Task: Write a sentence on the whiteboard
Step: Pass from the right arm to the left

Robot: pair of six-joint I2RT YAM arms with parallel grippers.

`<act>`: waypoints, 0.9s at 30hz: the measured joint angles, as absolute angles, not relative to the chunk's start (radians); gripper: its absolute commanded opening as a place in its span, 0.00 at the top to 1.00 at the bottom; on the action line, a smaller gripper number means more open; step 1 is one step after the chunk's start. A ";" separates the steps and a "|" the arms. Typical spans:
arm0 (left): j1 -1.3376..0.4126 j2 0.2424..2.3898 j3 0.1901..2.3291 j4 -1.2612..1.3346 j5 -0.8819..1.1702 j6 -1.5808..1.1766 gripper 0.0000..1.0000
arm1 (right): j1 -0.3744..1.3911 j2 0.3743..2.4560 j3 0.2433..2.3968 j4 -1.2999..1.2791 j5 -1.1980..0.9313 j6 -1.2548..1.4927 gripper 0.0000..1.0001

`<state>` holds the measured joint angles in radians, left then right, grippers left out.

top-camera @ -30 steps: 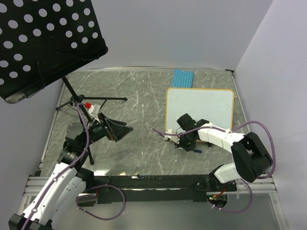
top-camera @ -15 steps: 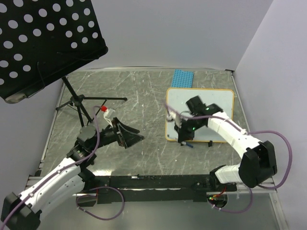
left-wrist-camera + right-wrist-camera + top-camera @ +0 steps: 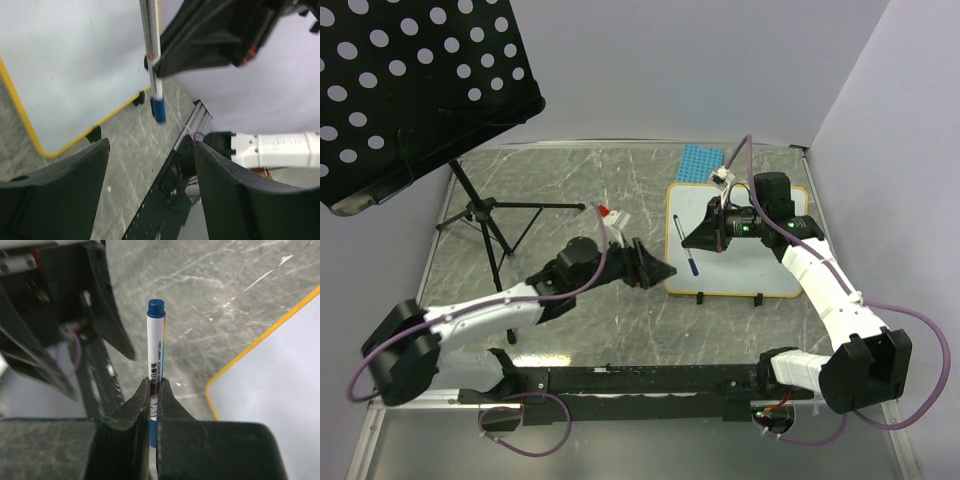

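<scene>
The whiteboard (image 3: pixel 750 240) lies flat at the right of the table, white with a yellow rim; its face is blank and no sentence shows. My right gripper (image 3: pixel 688 238) hangs over the board's left edge, shut on a white marker (image 3: pixel 689 258) whose blue cap points away from the jaws. In the right wrist view the marker (image 3: pixel 155 340) stands clamped between the fingers of the right gripper (image 3: pixel 153 390). My left gripper (image 3: pixel 660 272) is open just left of the board, facing the marker (image 3: pixel 152 60). Nothing is between its fingers (image 3: pixel 55 190).
A black perforated music stand (image 3: pixel 410 90) on a tripod (image 3: pixel 485 225) fills the back left. A blue studded plate (image 3: pixel 702 163) lies behind the whiteboard. The black mounting rail (image 3: pixel 650 378) runs along the near edge, with walls at the back and right.
My right arm has lifted the marker from the board's near edge up over its left side. My left arm has stretched rightward from the tripod to the board's left edge.
</scene>
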<state>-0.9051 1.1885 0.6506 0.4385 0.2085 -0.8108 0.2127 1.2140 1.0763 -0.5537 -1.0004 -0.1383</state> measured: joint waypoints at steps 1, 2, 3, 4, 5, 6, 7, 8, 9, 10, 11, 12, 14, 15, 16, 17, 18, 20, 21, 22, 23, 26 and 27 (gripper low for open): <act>-0.911 1.229 0.678 0.451 0.195 -0.810 0.31 | 0.212 1.207 1.060 -0.518 -1.001 -0.073 1.00; -0.915 1.266 0.701 0.460 0.187 -0.810 0.32 | 0.210 1.201 1.045 -0.484 -1.002 -0.017 1.00; -0.921 1.303 0.728 0.463 0.178 -0.810 0.33 | 0.208 1.195 1.031 -0.454 -1.001 0.037 1.00; -0.928 1.338 0.755 0.464 0.172 -0.810 0.34 | 0.207 1.189 1.018 -0.428 -1.001 0.081 1.00; -0.933 1.362 0.773 0.464 0.165 -0.809 0.35 | 0.205 1.180 1.003 -0.402 -1.000 0.121 1.00; -0.939 1.387 0.793 0.461 0.159 -0.810 0.37 | 0.202 1.170 0.989 -0.379 -0.996 0.160 1.00; -0.944 1.406 0.810 0.459 0.157 -0.809 0.39 | 0.200 1.161 0.979 -0.362 -0.992 0.189 1.00; -0.948 1.425 0.826 0.458 0.156 -0.809 0.41 | 0.197 1.148 0.966 -0.340 -0.989 0.223 1.00; -0.952 1.439 0.841 0.457 0.157 -0.809 0.42 | 0.195 1.139 0.957 -0.324 -0.989 0.244 1.00; -0.955 1.453 0.855 0.456 0.158 -0.808 0.44 | 0.191 1.126 0.947 -0.306 -0.989 0.271 1.00; -0.958 1.466 0.868 0.456 0.160 -0.808 0.45 | 0.189 1.118 0.941 -0.294 -0.989 0.288 1.00; -0.960 1.473 0.876 0.457 0.160 -0.807 0.47 | 0.187 1.112 0.935 -0.281 -0.989 0.304 1.00; -0.962 1.486 0.887 0.458 0.162 -0.807 0.54 | 0.183 1.104 0.925 -0.258 -0.989 0.331 1.00; -0.963 1.491 0.891 0.458 0.163 -0.808 0.56 | 0.180 1.104 0.922 -0.249 -0.989 0.342 1.00; -0.964 1.493 0.892 0.459 0.166 -0.809 0.63 | 0.178 1.104 0.920 -0.244 -0.988 0.349 1.00; -0.965 1.495 0.894 0.460 0.170 -0.809 0.70 | 0.173 1.104 0.914 -0.232 -0.988 0.358 1.00; -0.966 1.496 0.895 0.460 0.175 -0.811 0.79 | 0.171 1.103 0.910 -0.226 -0.987 0.365 1.00; -0.967 1.496 0.896 0.464 0.188 -0.813 0.99 | 0.167 1.103 0.900 -0.219 -0.984 0.376 1.00; -0.968 1.496 0.897 0.461 0.189 -0.818 0.99 | 0.165 1.103 0.896 -0.214 -0.986 0.380 1.00; -0.968 1.496 0.897 0.459 0.193 -0.817 0.99 | 0.163 1.102 0.893 -0.211 -0.988 0.381 0.83; -0.968 1.496 0.897 0.458 0.197 -0.815 0.99 | 0.163 1.102 0.889 -0.203 -0.995 0.381 0.70; -0.967 1.492 0.900 0.431 0.215 -0.776 0.99 | 0.147 1.105 0.886 -0.192 -1.074 0.357 0.22; -0.966 1.487 0.904 0.399 0.224 -0.740 0.99 | 0.138 1.107 0.891 -0.209 -1.123 0.315 0.16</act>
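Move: The right gripper holds the marker near its middle, steeply tilted with the blue cap down. From the open left gripper the marker's middle is about 6 cm right, 5 cm ahead and 3 cm up; the cap is about 7 cm right, 2 cm ahead, roughly level. From the right hand, the marker is between the pads and the left gripper is 6 cm left, 5 cm back, 3 cm lower. The whiteboard's middle is some 21 cm right of the left hand, 17 cm ahead and 22 cm below. The left hand reaches about 7 cm to its right, also edging a couple of centimetres forward early on, brings its open fingers around the marker's blue cap end, slows there and closes until they pinch the cap. Meanwhile the right hand keeps its grip, rising not quite 2 cm and turning some 20 degrees so that its fingers tip upward, and only after the left has closed does it spread its fingers off the marker's shaft, starting to ease back about a centimetre. ##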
